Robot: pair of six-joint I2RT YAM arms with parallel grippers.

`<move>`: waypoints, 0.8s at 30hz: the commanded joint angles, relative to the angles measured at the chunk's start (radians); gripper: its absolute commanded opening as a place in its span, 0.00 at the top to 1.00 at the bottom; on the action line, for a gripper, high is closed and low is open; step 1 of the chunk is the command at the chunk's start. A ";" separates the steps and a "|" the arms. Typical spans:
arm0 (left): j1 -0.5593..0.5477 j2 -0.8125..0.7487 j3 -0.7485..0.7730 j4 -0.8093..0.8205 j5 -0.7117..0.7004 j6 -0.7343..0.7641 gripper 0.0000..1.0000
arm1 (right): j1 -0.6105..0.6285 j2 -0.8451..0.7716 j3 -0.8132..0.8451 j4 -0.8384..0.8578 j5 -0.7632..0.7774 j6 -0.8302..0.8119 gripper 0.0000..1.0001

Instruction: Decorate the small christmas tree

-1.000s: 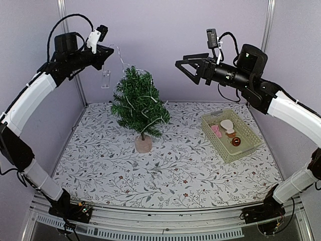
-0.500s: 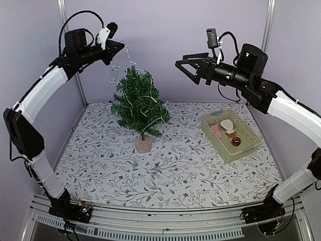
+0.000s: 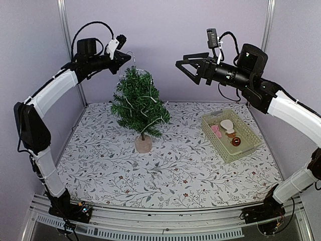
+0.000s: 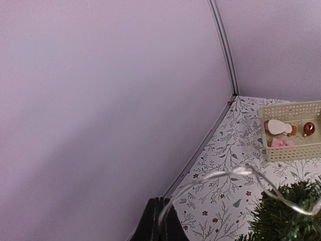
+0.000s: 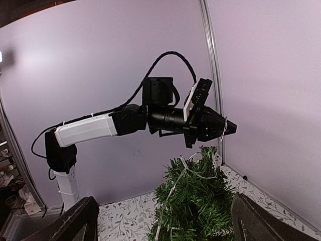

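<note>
The small christmas tree (image 3: 140, 103) stands on its pale round base (image 3: 143, 144) at the back left of the table. A thin clear light string (image 3: 150, 95) winds through its branches. My left gripper (image 3: 128, 56) hovers just above and left of the treetop, shut on the end of that string (image 4: 220, 175). In the left wrist view the dark fingertips (image 4: 150, 221) pinch the string, with the tree (image 4: 291, 216) at the lower right. My right gripper (image 3: 183, 63) hangs open and empty in the air to the right of the tree (image 5: 200, 201). It faces the left gripper (image 5: 228, 129).
A pale yellow basket (image 3: 253, 145) sits at the right and holds a pink piece (image 3: 216, 130), a white piece (image 3: 226, 124) and a brown ball (image 3: 235, 142). A metal post (image 3: 67, 45) and the purple back wall stand close behind the left arm.
My left arm has swung right and slightly down with the string, from left of the tree to just above its top. The right arm has not moved.
</note>
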 commanded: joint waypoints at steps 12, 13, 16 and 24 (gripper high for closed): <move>0.006 -0.064 -0.177 0.028 0.091 0.034 0.96 | -0.009 -0.003 0.028 -0.011 -0.005 -0.009 0.04; 0.005 -0.065 -0.180 0.029 0.098 0.033 0.96 | -0.009 -0.003 0.029 -0.011 -0.005 -0.008 0.04; 0.005 -0.067 -0.175 0.030 0.104 0.029 0.93 | -0.009 -0.004 0.028 -0.012 -0.005 -0.006 0.04; 0.043 -0.113 -0.206 0.061 -0.013 -0.009 0.64 | -0.009 -0.014 0.026 -0.015 -0.001 -0.009 0.04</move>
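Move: The left hand, holding the silver wire garland, has the Christmas tree's top roughly 6 cm back, 3 cm to its right and 5 cm below. The basket of ornaments stands on the table nearly level with that hand in reach, about 45 cm to its right and 38 cm below. From the idle right hand the tree top lies some 15 cm ahead, 21 cm to the left and 11 cm lower. Lowering the garland's end at the far side of the tree top, the left hand drops about 7 cm with its fingers tipping slightly downward, then eases up 2 cm and back a little. As it rises, the shut fingers part to roughly a third open and let go of the wire. ##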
